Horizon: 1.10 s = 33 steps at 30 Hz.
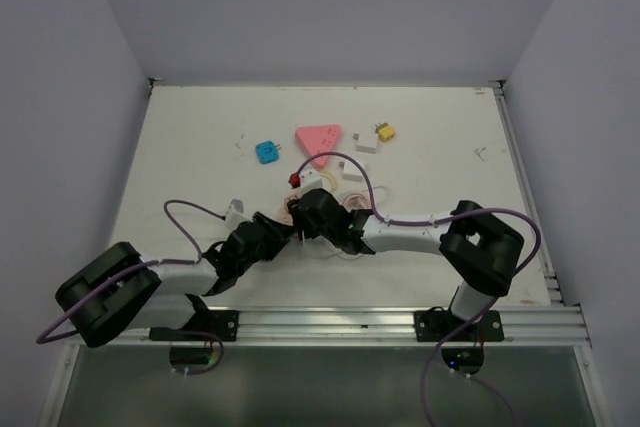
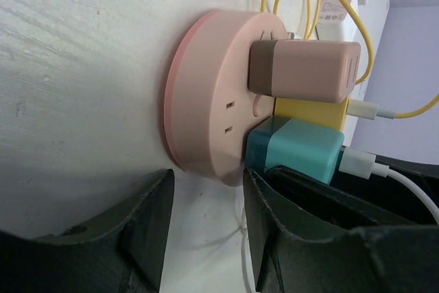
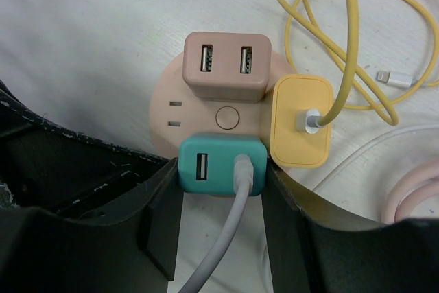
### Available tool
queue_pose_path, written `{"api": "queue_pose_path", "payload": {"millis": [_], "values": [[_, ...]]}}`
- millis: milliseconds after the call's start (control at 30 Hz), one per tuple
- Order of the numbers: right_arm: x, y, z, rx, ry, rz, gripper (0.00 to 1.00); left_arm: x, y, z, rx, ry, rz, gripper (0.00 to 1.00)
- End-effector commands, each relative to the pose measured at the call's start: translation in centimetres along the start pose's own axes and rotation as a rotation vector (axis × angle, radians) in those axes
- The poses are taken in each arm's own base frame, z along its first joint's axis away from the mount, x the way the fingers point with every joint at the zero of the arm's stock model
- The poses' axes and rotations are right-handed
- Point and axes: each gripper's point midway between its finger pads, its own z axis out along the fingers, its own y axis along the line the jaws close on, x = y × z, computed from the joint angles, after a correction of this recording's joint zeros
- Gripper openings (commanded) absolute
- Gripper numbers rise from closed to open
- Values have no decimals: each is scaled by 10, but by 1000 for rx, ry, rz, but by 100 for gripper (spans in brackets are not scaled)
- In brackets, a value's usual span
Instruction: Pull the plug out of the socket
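A round pink socket [image 3: 168, 111] lies flat on the white table with three plugs in it. The teal plug [image 3: 219, 162] sits at its near edge, still seated, with a white cable [image 3: 226, 238] running out of its face. My right gripper [image 3: 221, 169] is shut on the teal plug, one finger against each side. In the left wrist view the socket [image 2: 206, 101] is seen edge-on, and my left gripper [image 2: 206, 183] is closing at its lower rim, just below the teal plug [image 2: 302, 149]. From above, both grippers [image 1: 285, 232] [image 1: 305, 215] meet at mid-table and hide the socket.
A brownish-pink two-port charger [image 3: 226, 66] and a yellow charger [image 3: 298, 121] with a yellow cable [image 3: 350, 46] share the socket. Farther back lie a blue block [image 1: 267, 152], a pink triangle [image 1: 318, 139], a white piece [image 1: 365, 142] and a yellow piece [image 1: 384, 132].
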Motion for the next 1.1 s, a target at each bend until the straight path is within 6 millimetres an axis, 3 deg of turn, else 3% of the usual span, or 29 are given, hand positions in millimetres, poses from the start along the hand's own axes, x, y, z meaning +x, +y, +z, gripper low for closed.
{"api": "queue_pose_path", "payload": {"millis": [0, 300, 433, 567, 700, 833, 1067], "values": [[33, 14, 1, -59, 125, 22, 0, -9, -25, 3, 81, -38, 22, 49], [32, 18, 1, -74, 132, 21, 0, -5, 9, 10, -51, -29, -2, 22], [25, 25, -4, -100, 121, 9, 0, 6, 39, 14, -188, 20, 3, 11], [5, 33, -9, -122, 73, -36, 0, 24, 75, 12, -303, 96, -44, 2], [-24, 39, -21, -146, 8, -51, 0, 37, 98, 9, -397, 151, -62, 0], [-53, 43, -35, -162, -60, -56, 0, 36, 101, 8, -435, 148, -47, 0], [-84, 51, -55, -199, -102, -41, 0, 38, 103, 7, -479, 149, -66, 0]]}}
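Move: The socket's middle is some 5 cm ahead of the left hand and 2 cm to its right, about level, its near rim right at the half-open fingertips. The teal plug is about 2 cm ahead, 4 cm right and 3 cm above that hand, already gripped by the right. From the right hand, the socket's middle lies about 3 cm ahead, 2 cm left and 3 cm below; the pink plug 4 cm ahead and 3 cm left, the yellow plug 4 cm ahead and 2 cm right, both nearly level. Shut the left gripper at the socket's near rim, then take its closed tips about 4 cm to the right and a little forward, keeping them against the rim. Keep the teal plug pinched in the right gripper and draw it some 3.5 cm right with a slight forward drift, rolling that wrist about 10 degrees so its left side dips. ##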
